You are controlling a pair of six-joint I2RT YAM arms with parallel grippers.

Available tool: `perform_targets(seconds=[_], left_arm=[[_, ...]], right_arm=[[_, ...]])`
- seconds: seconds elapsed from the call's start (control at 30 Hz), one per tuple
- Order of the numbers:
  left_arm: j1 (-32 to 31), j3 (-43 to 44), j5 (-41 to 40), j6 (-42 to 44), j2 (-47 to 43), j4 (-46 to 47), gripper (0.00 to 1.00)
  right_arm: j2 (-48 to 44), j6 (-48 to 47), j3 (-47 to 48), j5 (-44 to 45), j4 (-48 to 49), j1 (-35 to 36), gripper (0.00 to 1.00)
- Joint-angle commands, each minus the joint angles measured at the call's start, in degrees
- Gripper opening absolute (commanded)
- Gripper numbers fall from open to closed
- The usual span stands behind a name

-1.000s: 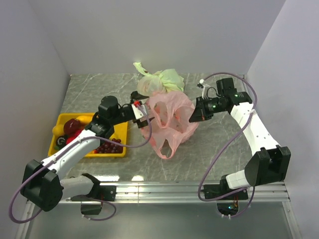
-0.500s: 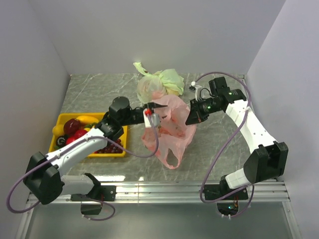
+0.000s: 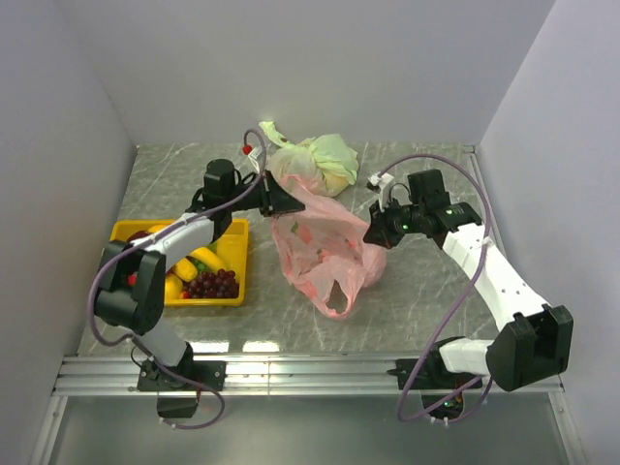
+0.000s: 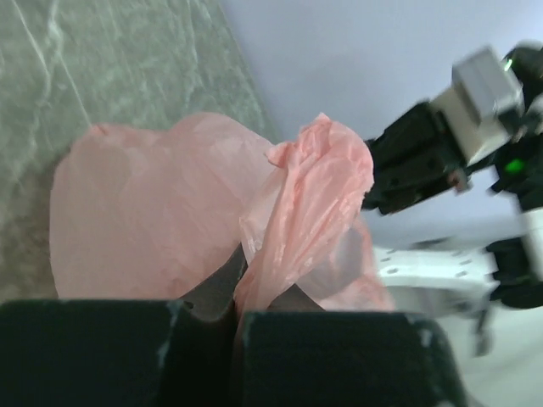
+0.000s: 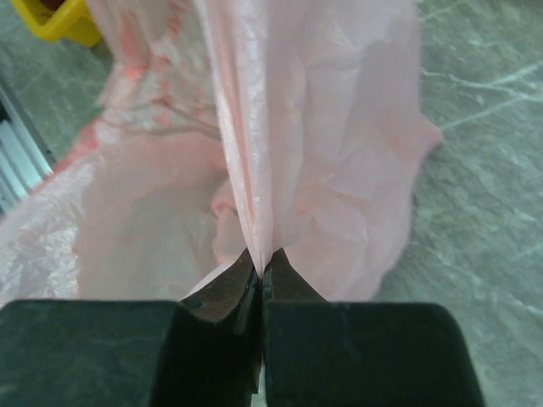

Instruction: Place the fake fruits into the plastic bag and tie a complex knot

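The pink plastic bag (image 3: 325, 247) lies in the middle of the table, stretched between my two grippers. My left gripper (image 3: 282, 201) is shut on the bag's upper left edge; in the left wrist view a bunched fold of pink plastic (image 4: 297, 212) rises from between the closed jaws. My right gripper (image 3: 375, 232) is shut on the bag's right edge; in the right wrist view a taut pleat of the bag (image 5: 254, 170) runs up from the pinched fingertips. The fake fruits (image 3: 203, 276), bananas and dark grapes, lie in the yellow tray (image 3: 232, 300) at the left.
A pale green-and-white knotted bag (image 3: 315, 160) sits just behind the pink bag, touching it. White walls close the left, back and right. A metal rail runs along the table's near edge.
My left gripper has swung back and to the left, from over the bag's front to its far left corner. My right gripper shifted slightly. The bag is now spread wider.
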Motion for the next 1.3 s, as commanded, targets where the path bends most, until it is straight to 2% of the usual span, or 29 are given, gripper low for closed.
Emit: perform_targets(seconds=[0.0,0.03,0.07,0.1,0.17,0.2,0.23,0.27,0.3,0.33,0.37,0.4,0.47,0.6,0.63,0.67,0.7,0.73,0.9,1.07,1.13,1.27], left_arm=[[4.3,2.9,-0.5,-17.9,0.9,9.4,0.01],[4.6,5.5,0.8,-17.9,1.8,10.5,0.01],[4.7,7.7,1.7,-15.9,2.7,6.6,0.05],[4.7,10.5,2.4,-8.1,2.8,2.3,0.19],[4.6,17.3,2.9,-0.2,2.2,-9.5,0.42],[4.8,19.4,2.8,7.7,1.8,-15.0,0.60],[5.1,23.8,2.3,11.9,1.4,-20.1,0.65],[6.0,25.4,1.6,15.6,0.7,-29.3,0.68],[7.0,26.5,1.1,20.0,0.0,-32.0,0.73],[8.3,26.1,0.4,20.8,-2.4,-33.2,0.74],[11.7,25.0,0.7,21.0,-4.0,-33.8,0.83],[13.6,23.8,1.3,21.5,-5.7,-34.2,0.99],[18.5,21.1,0.9,24.1,-11.2,-36.9,0.99],[26.1,20.2,-3.0,40.5,-19.1,-51.9,0.99],[27.9,20.3,-3.6,43.6,-21.3,-58.8,0.99],[31.4,20.7,-4.0,47.1,-21.9,-63.2,0.99],[33.2,22.0,-3.6,56.1,-22.5,-67.3,0.99],[35.0,23.0,-3.6,61.0,-22.1,-76.8,0.99],[45.1,28.1,-16.1,81.2,-19.8,-93.6,0.99],[47.0,24.7,-24.5,84.0,-24.1,-98.8,0.99],[47.0,19.8,-30.0,78.1,-26.4,-96.3,0.99],[46.9,14.6,-34.0,64.1,-28.2,-92.5,0.97]], right_arm=[[-0.1,-0.1,0.8,-0.9,-1.7,0.4,0.00],[0.1,0.6,1.0,-1.7,-1.7,0.4,0.00],[1.4,1.8,2.0,-2.9,-2.6,0.6,0.00],[2.2,2.5,2.6,-4.4,-3.2,0.5,0.00],[4.6,6.3,4.4,-5.4,-3.7,0.6,0.00],[5.1,7.5,4.8,-5.7,-3.7,0.6,0.00],[5.4,9.0,5.1,-6.2,-3.2,0.6,0.00],[5.2,12.2,5.0,-6.2,-1.3,0.6,0.00],[4.9,13.9,4.7,-6.1,-0.4,0.5,0.00],[4.8,15.4,4.4,-6.0,0.3,0.5,0.00],[4.6,17.9,4.2,-6.3,1.4,0.5,0.00],[4.5,19.1,3.9,-6.6,1.8,0.5,0.00],[3.9,21.6,3.0,-7.6,3.1,0.4,0.00],[3.0,23.3,1.8,-7.1,4.2,0.4,0.00],[2.9,23.5,1.8,-6.8,4.2,0.4,0.00],[2.9,23.6,1.9,-6.2,4.1,0.4,0.00],[2.9,23.3,2.0,-6.2,3.9,0.4,0.00],[2.9,23.2,2.3,-6.2,3.6,0.4,0.00],[2.5,22.3,2.5,-7.0,3.3,0.5,0.00],[1.4,22.3,1.1,-4.5,3.6,0.5,0.00],[1.0,22.8,0.8,-3.9,4.0,0.4,0.00],[-0.1,23.6,-0.2,-3.1,4.6,0.6,0.00]])
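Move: The red apple in the yellow tray, hidden under my left forearm just now, lies about 37 cm to the left of my left hand, 6 cm back and 18 cm below. The bananas sit 28 cm left and 5 cm back, the grapes 22 cm left and 10 cm back, all about as low. From my right hand the apple is some 54 cm left and roughly level in reach; the pink bag's open mouth is about 10 cm to this hand's left, a little lower. I open my left fingers wide and let go of the pink bag's rim, lifting up and slightly forward off it by about 11 cm. Then I swing left some 34 cm, drawing back and sinking to my starting height over the fruit tray, fingers turning to point mostly down. My right hand keeps its pinch on the bag, easing 2 or 3 cm left as its wrist turns a little. ##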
